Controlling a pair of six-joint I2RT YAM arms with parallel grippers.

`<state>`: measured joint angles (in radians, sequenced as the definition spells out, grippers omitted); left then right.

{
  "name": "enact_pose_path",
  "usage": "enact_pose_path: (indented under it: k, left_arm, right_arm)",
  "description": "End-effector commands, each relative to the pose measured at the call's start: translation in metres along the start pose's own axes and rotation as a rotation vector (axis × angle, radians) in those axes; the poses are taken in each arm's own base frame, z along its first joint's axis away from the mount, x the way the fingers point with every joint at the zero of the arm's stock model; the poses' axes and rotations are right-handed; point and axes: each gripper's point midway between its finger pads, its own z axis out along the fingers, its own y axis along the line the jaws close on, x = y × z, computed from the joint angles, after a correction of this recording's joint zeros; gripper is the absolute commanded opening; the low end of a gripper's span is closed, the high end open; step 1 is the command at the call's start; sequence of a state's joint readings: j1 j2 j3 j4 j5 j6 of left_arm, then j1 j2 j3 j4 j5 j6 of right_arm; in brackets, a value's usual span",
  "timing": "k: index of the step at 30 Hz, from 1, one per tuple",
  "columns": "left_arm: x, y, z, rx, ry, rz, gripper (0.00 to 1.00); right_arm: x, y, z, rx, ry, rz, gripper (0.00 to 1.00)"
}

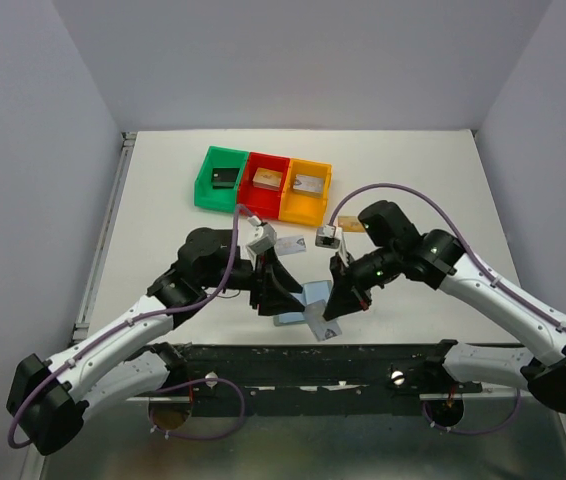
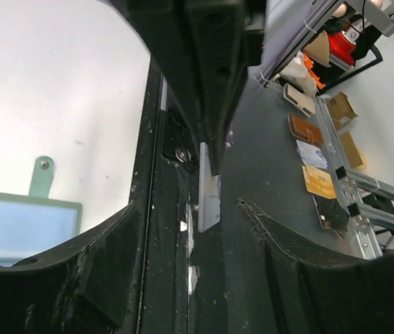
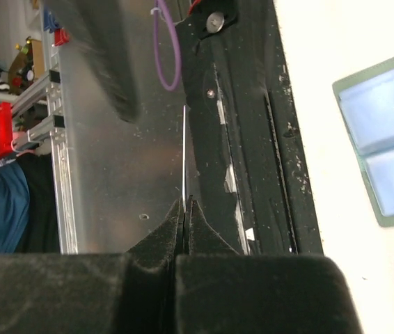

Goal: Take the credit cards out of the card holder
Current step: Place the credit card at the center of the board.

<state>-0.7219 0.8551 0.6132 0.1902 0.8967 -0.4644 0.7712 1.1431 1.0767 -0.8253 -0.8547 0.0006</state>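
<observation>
The card holder (image 1: pixel 312 295) lies open on the table between my two grippers, its pale blue pockets (image 3: pixel 383 142) facing up and its closing tab (image 2: pixel 42 174) sticking out. My right gripper (image 3: pixel 185 202) is shut on a silvery-white credit card (image 3: pixel 184 149), seen edge-on there; in the top view the right gripper (image 1: pixel 336 308) holds this card (image 1: pixel 321 326) near the table's front edge. The left wrist view shows the same card (image 2: pixel 209 188) hanging from the right gripper's dark finger. My left gripper (image 2: pixel 188 209) is open with the card between its fingers, just left of the holder (image 2: pixel 24 228) in the top view (image 1: pixel 268 293).
Green (image 1: pixel 221 178), red (image 1: pixel 266 182) and orange (image 1: pixel 306 188) bins stand in a row at the back, each with a small piece inside. A silvery card (image 1: pixel 289 245) and a gold-tan card (image 1: pixel 353 226) lie on the table behind the grippers. The black base rail (image 1: pixel 313 360) runs along the front edge.
</observation>
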Motion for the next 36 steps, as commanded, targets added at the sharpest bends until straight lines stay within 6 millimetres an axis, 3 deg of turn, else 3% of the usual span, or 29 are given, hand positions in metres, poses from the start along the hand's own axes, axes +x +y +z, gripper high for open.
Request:
enact_pose_path:
  k: [1,6,11,17,19,22,23,25,26,28,30,32,36]
  left_arm:
    - [0.008,-0.006,0.006,0.098,0.051,-0.036,0.66]
    - [0.009,-0.005,0.008,0.09,0.057,-0.042,0.65]
    - [0.02,-0.01,0.015,0.127,0.108,-0.063,0.56]
    - [0.031,-0.018,0.023,0.167,0.147,-0.079,0.52]
    - [0.033,-0.019,0.024,0.173,0.153,-0.078,0.4]
    - [0.033,-0.016,0.025,0.157,0.15,-0.078,0.05]
    - [0.033,-0.013,0.025,0.135,0.143,-0.079,0.0]
    - [0.029,0.003,0.023,0.032,0.109,-0.077,0.0]
    - [0.026,0.011,0.02,-0.013,0.082,-0.08,0.0]
    - [0.016,0.039,0.009,-0.149,-0.005,-0.124,0.0]
    - [0.004,0.083,-0.01,-0.368,-0.138,-0.231,0.0]
    - [0.007,0.122,-0.029,-0.556,-0.241,-0.362,0.0]
    - [0.028,0.174,-0.042,-0.766,-0.365,-0.554,0.0]
  right_arm:
    - [0.001,0.012,0.003,-0.035,0.051,-0.02,0.0]
    - [0.0,0.012,0.008,-0.028,0.069,-0.032,0.0]
    - [-0.004,0.013,0.01,-0.024,0.068,-0.039,0.0]
    - [-0.007,0.015,0.01,-0.029,0.058,-0.048,0.0]
    - [-0.007,0.015,0.01,-0.027,0.058,-0.052,0.0]
    - [-0.007,0.011,0.009,-0.001,0.055,-0.045,0.03]
    - [-0.008,0.002,0.008,0.06,0.048,-0.044,0.19]
    - [-0.016,-0.024,-0.002,0.261,-0.006,0.033,0.44]
    - [-0.022,-0.038,-0.012,0.372,-0.059,0.061,0.51]
    - [-0.036,-0.058,-0.036,0.501,-0.197,0.134,0.56]
    - [-0.045,-0.072,-0.063,0.595,-0.341,0.186,0.57]
    - [-0.049,-0.081,-0.082,0.677,-0.457,0.192,0.57]
    - [-0.041,-0.09,-0.086,0.711,-0.565,0.227,0.58]
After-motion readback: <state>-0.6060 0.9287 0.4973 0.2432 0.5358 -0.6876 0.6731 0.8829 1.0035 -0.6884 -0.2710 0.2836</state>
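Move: The credit card, still pinched by the right hand, has its middle about 7 cm right, 4 cm back and 3 cm below the open left hand, and 3 cm left, 3 cm back and 2 cm below the right. From the left hand, the card holder lies some 10 cm ahead, 6 cm right and 25 cm down; the silver card on the table 26 cm ahead, 2 cm right and 26 cm down. Left eases back and down, pinches the card, carries it about 12 cm forward; right opens, withdrawing forward and right. ##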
